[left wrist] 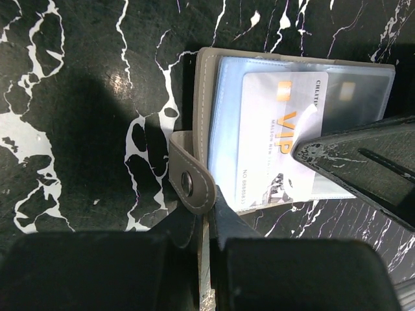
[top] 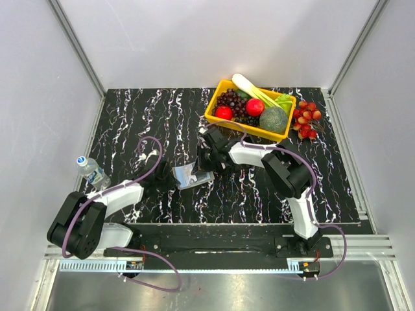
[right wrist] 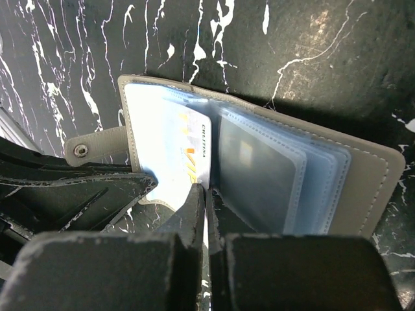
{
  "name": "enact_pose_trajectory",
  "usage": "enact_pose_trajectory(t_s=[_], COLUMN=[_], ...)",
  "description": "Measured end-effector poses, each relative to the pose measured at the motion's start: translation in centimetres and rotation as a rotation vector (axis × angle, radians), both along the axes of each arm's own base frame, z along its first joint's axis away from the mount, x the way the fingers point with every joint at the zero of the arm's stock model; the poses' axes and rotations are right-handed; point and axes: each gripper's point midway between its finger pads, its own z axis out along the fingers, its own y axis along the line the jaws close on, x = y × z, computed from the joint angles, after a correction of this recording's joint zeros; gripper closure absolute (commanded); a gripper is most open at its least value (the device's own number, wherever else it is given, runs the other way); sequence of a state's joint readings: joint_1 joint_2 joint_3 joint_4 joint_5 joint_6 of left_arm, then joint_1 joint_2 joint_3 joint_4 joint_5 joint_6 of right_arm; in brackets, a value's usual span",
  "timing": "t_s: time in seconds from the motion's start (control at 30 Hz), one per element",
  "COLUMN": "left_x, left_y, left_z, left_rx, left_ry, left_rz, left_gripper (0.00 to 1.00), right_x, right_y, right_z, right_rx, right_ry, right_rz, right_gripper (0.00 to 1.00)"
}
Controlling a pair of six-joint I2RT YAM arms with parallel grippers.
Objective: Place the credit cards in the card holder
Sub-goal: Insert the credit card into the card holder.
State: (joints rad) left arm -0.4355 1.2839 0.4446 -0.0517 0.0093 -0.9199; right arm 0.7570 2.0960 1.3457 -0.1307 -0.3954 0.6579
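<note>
The card holder lies open on the black marbled table, a grey case with clear plastic sleeves and a snap tab. A white credit card with orange VIP lettering sits partly inside the left sleeve. My left gripper is shut on the holder's grey cover edge just below the tab, at the holder's left. My right gripper is shut on the card's near edge, reaching in from the holder's right. Its finger crosses over the card in the left wrist view.
A yellow tray of fruit and vegetables stands at the back, with a bunch of red fruit beside it on the right. A water bottle stands at the table's left edge, near the left arm.
</note>
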Motion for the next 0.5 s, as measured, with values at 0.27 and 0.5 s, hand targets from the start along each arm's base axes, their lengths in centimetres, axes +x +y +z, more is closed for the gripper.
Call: enact_pose_trajectory(t_s=[0.27,0.5], left_x=[0.4,0.7], left_y=[-0.7,-1.2], left_z=[0.5,1.3], left_rx=[-0.039,-0.064], left_ry=[-0.027,-0.059], left_rz=[0.001,-0.005], left_gripper=[0.5,0.4], right_x=[-0.1,-1.4], right_y=[0.4,0.8], right_z=[0.0,-0.4], right_rx=[-0.014,-0.031], right_ry=[0.0,0.017], right_rz=[0.037,0.071], right_gripper=[0.89,0.7])
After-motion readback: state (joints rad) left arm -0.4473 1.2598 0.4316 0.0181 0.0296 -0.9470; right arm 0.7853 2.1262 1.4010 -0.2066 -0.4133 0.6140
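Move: The VIP card lies in the open card holder's clear pocket, about 3 cm left of the right hand, level with it fore and aft and about 1 cm below. From the left hand the card is about 4 cm ahead and 4 cm right. The clasp strap is about 2 cm ahead and 2 cm left of the left hand; the empty pocket is about 1 cm ahead and 2 cm right of the right hand. Left fingers open wide off the holder's edge, rising about 1 cm; right fingers part slightly, drawing back and left. ##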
